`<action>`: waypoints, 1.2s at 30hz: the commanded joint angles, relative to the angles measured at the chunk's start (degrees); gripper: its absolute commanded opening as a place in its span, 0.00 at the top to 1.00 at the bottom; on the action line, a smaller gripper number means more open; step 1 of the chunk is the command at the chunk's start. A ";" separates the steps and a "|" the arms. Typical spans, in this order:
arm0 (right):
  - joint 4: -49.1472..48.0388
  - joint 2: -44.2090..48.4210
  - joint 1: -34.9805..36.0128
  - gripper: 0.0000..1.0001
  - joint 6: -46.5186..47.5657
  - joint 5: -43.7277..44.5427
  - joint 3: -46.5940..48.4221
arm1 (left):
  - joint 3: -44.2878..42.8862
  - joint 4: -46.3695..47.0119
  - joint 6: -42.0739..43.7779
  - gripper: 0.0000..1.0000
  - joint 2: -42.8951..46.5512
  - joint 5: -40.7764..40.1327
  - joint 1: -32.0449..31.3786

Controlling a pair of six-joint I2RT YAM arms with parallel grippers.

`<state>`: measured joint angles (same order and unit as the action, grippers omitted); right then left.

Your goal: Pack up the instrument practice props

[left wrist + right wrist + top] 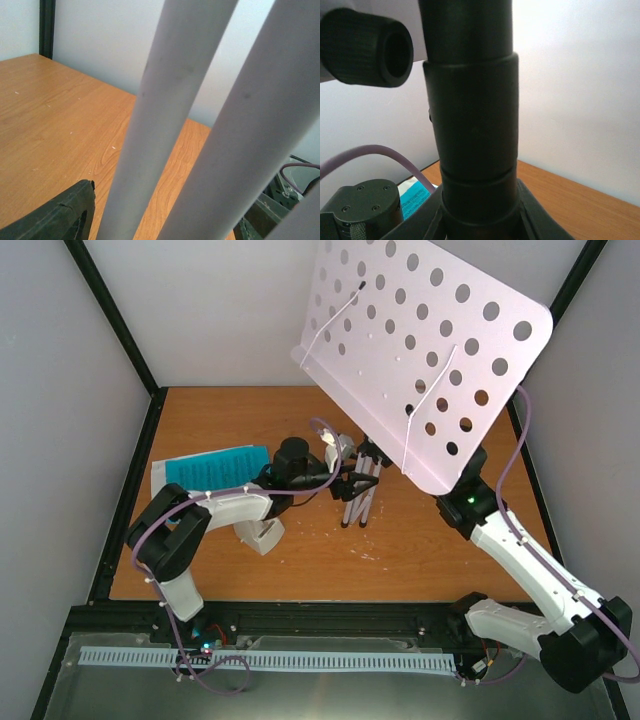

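The music stand's white perforated desk (430, 350) hangs tilted over the back right of the table. Its pale tripod legs (358, 498) are folded together and reach down to the wood. My left gripper (350, 478) straddles those legs (160, 125). A dark finger (60, 220) sits right beside one of them, but contact is unclear. My right gripper (480, 222) is shut on the stand's black post (470, 125), below a black knob (367, 47), and is hidden under the desk from above. The blue sheet-music pages (215, 468) lie flat at the left. A small white metronome (262, 535) stands under my left arm.
Grey walls with black frame posts (115, 325) close in the table (320, 565) on three sides. A purple cable (375, 155) loops beside the right wrist. A white slotted rail (270, 660) runs along the near edge between the arm bases.
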<state>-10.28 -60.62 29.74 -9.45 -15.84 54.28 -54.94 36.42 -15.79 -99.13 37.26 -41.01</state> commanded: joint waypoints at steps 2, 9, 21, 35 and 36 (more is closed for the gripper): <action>-0.33 2.34 0.66 0.97 -0.98 0.89 -0.77 | -2.30 2.58 0.77 0.31 -1.93 -0.86 -1.23; 1.01 3.08 0.61 0.97 -1.08 4.33 -0.98 | -1.86 3.83 0.46 0.47 -2.07 -1.71 -1.64; 4.90 0.56 0.52 0.97 -0.13 9.72 6.93 | -1.40 -1.93 -2.28 0.71 6.59 -3.85 -1.73; -4.96 -4.77 -3.22 0.97 -9.56 21.06 -11.55 | 2.45 -25.96 -6.24 0.96 19.08 -5.63 -1.75; -7.21 -5.48 -3.50 0.97 -10.86 21.50 -13.64 | 2.60 -27.06 -6.39 0.98 19.43 -6.00 -1.77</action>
<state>-10.94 -63.61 28.86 -24.82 -4.89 48.14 -49.87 8.95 -17.76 -85.91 33.50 -43.48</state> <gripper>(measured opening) 0.247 0.474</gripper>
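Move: The left hand's open fingers already straddle the stand's folded legs, whose middle lies about 2 cm back, 1 cm to the left and 6 cm below. From that hand, the metronome stands some 23 cm left, 11 cm back and 16 cm lower, and the sheet music lies about 35 cm left, level with it, 21 cm down. From the right hand, already holding the black post, the legs' middle is roughly 7 cm back, straight across, 23 cm below; the desk plate is about 18 cm ahead, 9 cm right and 12 cm up. The left fingers close in from wide to about half open until they grip the folded legs, then that hand draws them some 6 cm back towards the base, with a smaller shift to the left and down late on, its wrist tipping about 20 degrees. The right hand keeps its hold on the black post and, after a small drift to the right, carries it forward and then quickly down, about 7 cm lower in all, pitching down some 15 degrees and turning a little clockwise, so the two hands tip the stand between them. ##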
